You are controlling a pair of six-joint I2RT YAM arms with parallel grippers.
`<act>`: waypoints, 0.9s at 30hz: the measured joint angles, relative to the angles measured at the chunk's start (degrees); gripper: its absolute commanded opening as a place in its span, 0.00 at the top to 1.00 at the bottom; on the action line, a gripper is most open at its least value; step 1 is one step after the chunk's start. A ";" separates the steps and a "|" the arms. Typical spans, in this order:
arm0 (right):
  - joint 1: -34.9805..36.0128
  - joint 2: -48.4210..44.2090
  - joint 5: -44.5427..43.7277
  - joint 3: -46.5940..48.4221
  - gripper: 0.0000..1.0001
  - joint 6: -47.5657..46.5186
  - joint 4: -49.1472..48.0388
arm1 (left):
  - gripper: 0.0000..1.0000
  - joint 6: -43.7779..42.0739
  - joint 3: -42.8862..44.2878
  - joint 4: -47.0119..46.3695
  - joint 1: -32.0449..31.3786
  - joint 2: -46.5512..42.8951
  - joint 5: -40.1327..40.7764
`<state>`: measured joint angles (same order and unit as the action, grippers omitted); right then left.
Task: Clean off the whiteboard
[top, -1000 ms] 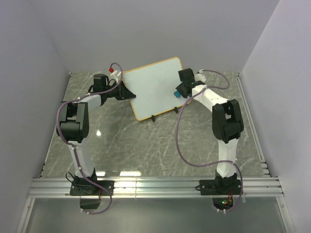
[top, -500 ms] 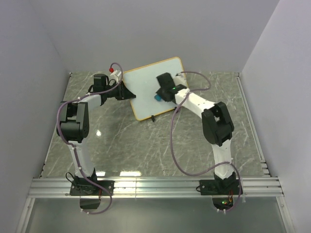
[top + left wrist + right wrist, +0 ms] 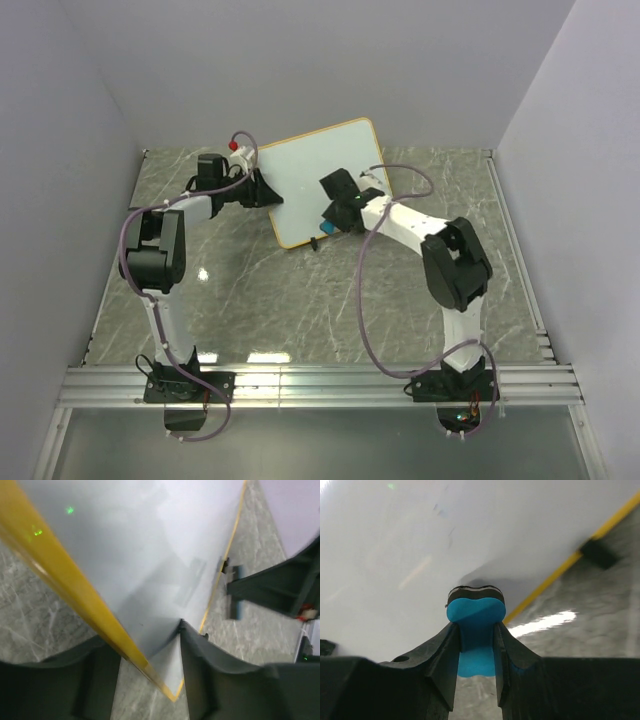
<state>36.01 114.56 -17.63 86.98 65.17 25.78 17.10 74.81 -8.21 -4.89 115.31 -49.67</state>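
The whiteboard (image 3: pixel 315 172) stands tilted at the back of the table, with a white face, an orange frame and no writing visible from above. My left gripper (image 3: pixel 262 190) is opening on its left edge. In the left wrist view the frame (image 3: pixel 75 587) runs between the jaws of my left gripper (image 3: pixel 150 665). My right gripper (image 3: pixel 333 212) is shut on the blue eraser (image 3: pixel 327 229) near the board's lower edge. In the right wrist view my right gripper (image 3: pixel 476 630) holds the eraser (image 3: pixel 476 611) with its dark felt against the white face (image 3: pixel 420 545). Faint smudges (image 3: pixel 442 510) show further up.
A black foot (image 3: pixel 600 552) sits on the board's orange lower frame (image 3: pixel 570 560). The grey marble table (image 3: pixel 300 300) lies in front, with side walls close on both sides. A purple cable (image 3: pixel 365 290) loops from the right arm over the table.
My right gripper has carried the eraser from the board's right edge leftward across the face, then down toward the lower edge. The left gripper has loosened its hold.
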 measured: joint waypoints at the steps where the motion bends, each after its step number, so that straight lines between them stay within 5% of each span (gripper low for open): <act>1: -0.63 -1.46 -0.48 -0.81 1.00 -1.07 0.85 | 0.43 -0.42 -0.07 0.04 -0.28 0.15 0.61; 8: -3.21 -20.11 -3.65 -12.83 1.00 -6.01 3.21 | 0.03 -2.54 -0.37 2.10 -1.86 0.48 4.66; 13: -5.14 -33.29 -4.76 -26.32 1.00 -7.43 3.56 | 0.01 -2.62 -1.44 3.34 -1.88 -0.28 7.08; 17: -8.37 -34.29 -3.82 -33.35 1.00 -7.41 3.82 | 0.01 -0.66 -6.97 3.48 -0.50 -6.10 10.05; 19: -9.22 -32.70 -3.04 -34.73 0.66 -7.63 3.85 | 0.00 0.96 -10.47 3.21 0.90 -10.75 11.58; 20: -9.35 -31.69 -2.67 -34.75 0.15 -7.89 3.78 | 0.01 1.84 -11.96 3.34 1.57 -13.25 12.68; 21: -9.53 -30.71 -2.40 -34.62 0.01 -7.91 3.26 | 0.01 2.40 -13.14 3.52 2.29 -15.80 14.29; 27: -13.05 -19.52 0.79 -26.34 0.00 -13.18 2.14 | 0.01 6.34 -16.90 5.57 3.28 -31.98 24.81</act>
<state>22.96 95.04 -16.84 60.64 51.99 27.92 23.44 57.91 -2.63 -1.61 83.33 -24.86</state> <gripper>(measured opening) 0.994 0.994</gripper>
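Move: The right hand holds the eraser on the whiteboard's lower edge. The open table spot it is headed for lies about 16 cm to its right, 8 cm back and 4 cm lower; the whiteboard's middle is some 10 cm straight ahead, and the right board foot about 8 cm to the right, level with it and 3 cm lower. From the left hand, at the board's left edge, the whiteboard's middle lies about 13 cm right and 4 cm ahead. The eraser comes off the whiteboard in the right hand, which arcs up about 7 cm and over to the right and back, past the lower right corner, then sinks towards the table, opening wide and easing forward at the end. The left fingers, already loosening, open fully around the board's left edge and dip slightly, then draw off left, back and up some 10 cm, turning counter-clockwise. ##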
